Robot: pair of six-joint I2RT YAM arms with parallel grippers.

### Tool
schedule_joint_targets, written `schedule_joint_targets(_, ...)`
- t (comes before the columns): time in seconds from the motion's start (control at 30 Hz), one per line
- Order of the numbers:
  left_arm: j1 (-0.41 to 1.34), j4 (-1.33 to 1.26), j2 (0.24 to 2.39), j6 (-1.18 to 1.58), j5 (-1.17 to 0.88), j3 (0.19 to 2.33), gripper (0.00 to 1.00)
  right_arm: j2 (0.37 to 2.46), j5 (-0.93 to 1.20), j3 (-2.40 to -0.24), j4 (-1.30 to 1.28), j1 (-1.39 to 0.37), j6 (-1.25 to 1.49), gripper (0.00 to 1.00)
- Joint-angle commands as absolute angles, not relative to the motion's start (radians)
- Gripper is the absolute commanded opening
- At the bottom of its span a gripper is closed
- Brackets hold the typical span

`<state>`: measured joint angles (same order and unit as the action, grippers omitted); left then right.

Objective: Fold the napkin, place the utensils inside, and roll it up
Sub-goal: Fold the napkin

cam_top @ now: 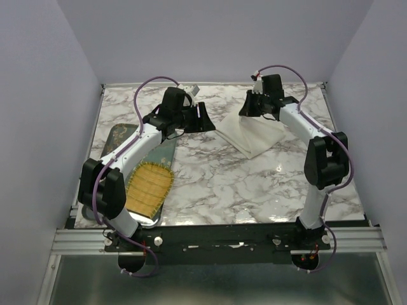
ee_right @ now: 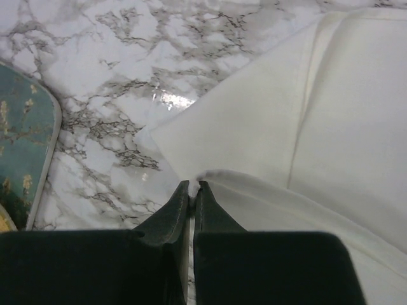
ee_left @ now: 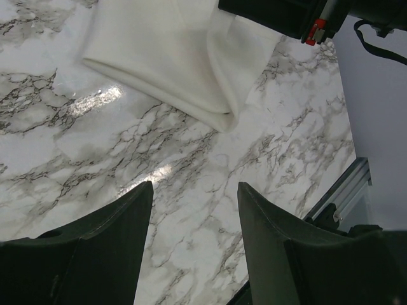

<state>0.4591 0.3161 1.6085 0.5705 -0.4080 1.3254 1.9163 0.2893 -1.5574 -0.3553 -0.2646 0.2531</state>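
The cream-white napkin [cam_top: 251, 136] lies folded on the marble table, back and right of centre. My right gripper [ee_right: 194, 185] is shut on a lifted edge of the napkin [ee_right: 318, 108], pinching a thin bit of cloth at its fingertips. From above, the right gripper [cam_top: 250, 108] sits over the napkin's far corner. My left gripper [ee_left: 196, 185] hangs open above bare marble, nothing between its fingers, with the napkin [ee_left: 172, 57] a short way ahead of it. In the top view the left gripper [cam_top: 205, 119] is just left of the napkin. The utensils are out of view.
A teal patterned tray [cam_top: 119, 136] lies along the table's left side, and its rim [ee_right: 46, 165] also shows in the right wrist view. A yellow woven mat [cam_top: 149, 184] rests on its near end. The table's right metal edge [ee_left: 346, 187] is far from the left gripper.
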Motion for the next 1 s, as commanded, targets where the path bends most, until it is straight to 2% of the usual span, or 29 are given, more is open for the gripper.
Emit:
schedule_joint_targets(0.0,0.457,0.319,1.592,0.571,-0.399,1.313,0.64,1.985,0.413,-1.643,-0.411,-0.296,0.137,0.10)
schedule_joint_targets(0.4,0.457,0.319,1.583,0.565,-0.394,1.302,0.64,2.111,0.522,-1.767,-0.509,-0.330,0.028,0.10)
schedule_joint_targets(0.97,0.459,0.322,1.582,0.565,-0.393,1.295,0.64,2.226,0.480,-1.865,-0.517,-0.344,0.038,0.12)
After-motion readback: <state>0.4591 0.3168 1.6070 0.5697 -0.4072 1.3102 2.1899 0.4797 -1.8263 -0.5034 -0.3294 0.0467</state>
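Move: The napkin's left corner, lying flat on the table, is about 11 cm to the left of the right hand, level with it in reach and some 13 cm below; that hand already holds the lifted corner of the napkin. The napkin's near corner lies about 13 cm back and 3 cm right of the right hand, its right corner some 18 cm right and 4 cm back. From the idle left hand the left corner is about 12 cm ahead, 1 cm right and some 19 cm below. The napkin's lifted corner, still pinched in the right hand's shut fingers, is carried about 6 cm left over the lower layer towards the left corner. The hand first travels nearly level, then sinks about 5 cm, slowing to a nearly straight descent, and turns some 20 degrees counter-clockwise early on. ##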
